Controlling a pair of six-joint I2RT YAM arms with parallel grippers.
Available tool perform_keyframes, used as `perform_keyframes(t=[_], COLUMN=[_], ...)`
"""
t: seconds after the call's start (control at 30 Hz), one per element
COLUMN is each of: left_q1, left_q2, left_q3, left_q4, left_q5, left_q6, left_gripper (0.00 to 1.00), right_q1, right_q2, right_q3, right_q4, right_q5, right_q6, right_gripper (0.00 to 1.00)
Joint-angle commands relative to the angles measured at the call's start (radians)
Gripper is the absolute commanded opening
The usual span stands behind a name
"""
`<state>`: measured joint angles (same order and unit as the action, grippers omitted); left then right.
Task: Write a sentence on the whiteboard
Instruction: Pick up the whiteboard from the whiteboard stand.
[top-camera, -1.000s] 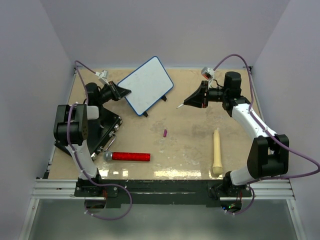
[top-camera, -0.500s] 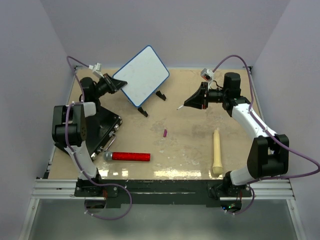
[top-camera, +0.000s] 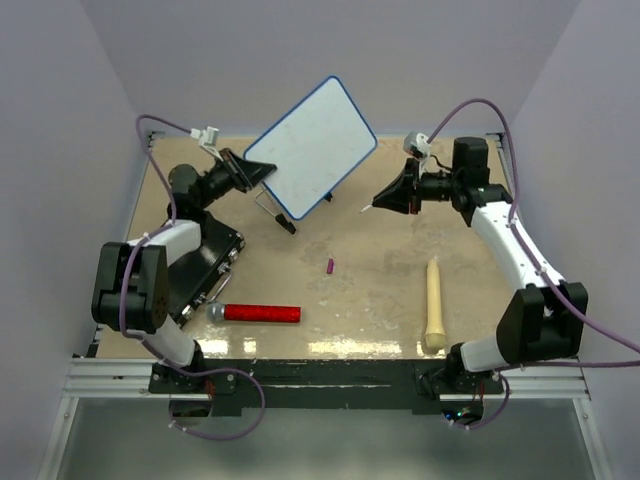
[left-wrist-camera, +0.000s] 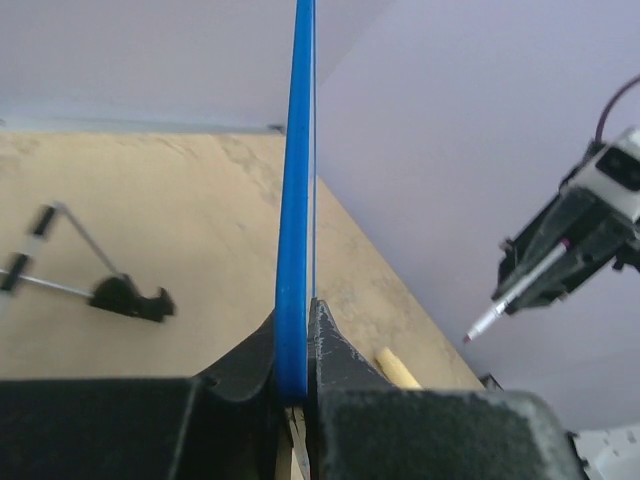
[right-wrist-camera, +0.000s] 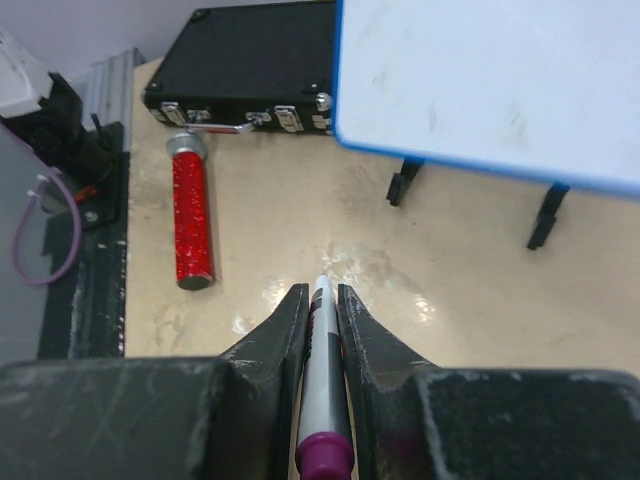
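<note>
The whiteboard (top-camera: 312, 145), white with a thin blue rim, hangs tilted above the table's back. My left gripper (top-camera: 255, 172) is shut on its lower left edge. In the left wrist view the blue rim (left-wrist-camera: 297, 200) runs edge-on straight up from between my left gripper's (left-wrist-camera: 297, 330) jaws. My right gripper (top-camera: 385, 198) hovers to the board's right, shut on a white marker (right-wrist-camera: 320, 370) with a purple end, its tip (top-camera: 362, 210) pointing at the board. The board's face (right-wrist-camera: 480, 80) looks blank; no sentence shows on it.
A black case (top-camera: 205, 262) lies at the left. In front of it lies a red glitter cylinder (top-camera: 260, 313). A small purple cap (top-camera: 330, 266) rests mid-table. A pale wooden pin (top-camera: 433, 303) lies at the front right. The board's black feet (top-camera: 287, 226) dangle just above the table.
My left gripper has lifted the whiteboard off the table and carried it up and rightward, tilting it steeper. My right gripper with the marker rose slightly.
</note>
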<state>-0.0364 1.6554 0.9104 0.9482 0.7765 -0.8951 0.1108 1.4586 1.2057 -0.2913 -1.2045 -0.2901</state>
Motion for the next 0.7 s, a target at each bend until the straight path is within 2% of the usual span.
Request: perform_keyframes(t=[0.0, 0.27, 0.43, 0.67], left_q1=[-0.126, -0.347, -0.418, -0.474], left_q2=[-0.101, -0.195, -0.164, -0.140], left_q3=[-0.102, -0.272, -0.373, -0.416], left_q4=[0.127, 0.115, 0.228, 0.230], left_q5=[-0.037, -0.239, -0.287, -0.301], left_q6=[-0.027, 0.033, -0.016, -0.004], left_gripper=[0.00, 0.00, 0.00, 0.00], right_q1=[0.000, -0.003, -0.002, -0.003], right_q2=[-0.139, -0.285, -0.339, -0.357], right_q3=[0.081, 0.092, 0.009, -0.038], right_q4=[-0.173, -0.403, -0.371, -0.385], right_q5=[0.080, 0.197, 0.212, 0.180], right_q6=[-0.188, -0.363, -0.356, -0.409], right_gripper=[0.00, 0.00, 0.00, 0.00])
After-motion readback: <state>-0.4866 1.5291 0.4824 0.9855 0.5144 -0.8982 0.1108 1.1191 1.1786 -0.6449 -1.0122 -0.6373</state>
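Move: The left gripper already holds the whiteboard by its left short edge; its middle is about 6 cm ahead and 10 cm right of that hand, roughly level, and the marker it is taken to about 8 cm back and 26 cm right. The stand lies 8 cm ahead, 6 cm right and 20 cm below; the marker cap 12 cm back, 16 cm right, 24 cm below. From the right hand the whiteboard is some 14 cm ahead, 19 cm left, about level. Keep the left fingers shut on the whiteboard and swing it back and right, about 14 cm and 12 cm, while sinking some 11 cm, away from the stand to in front of the right hand; tip the fingers down about 15 degrees and turn a little clockwise. Meanwhile ease the right hand, still gripping the marker, back about 6 cm and slightly right, rising 6 cm then sinking 3, the marker dipping further. ##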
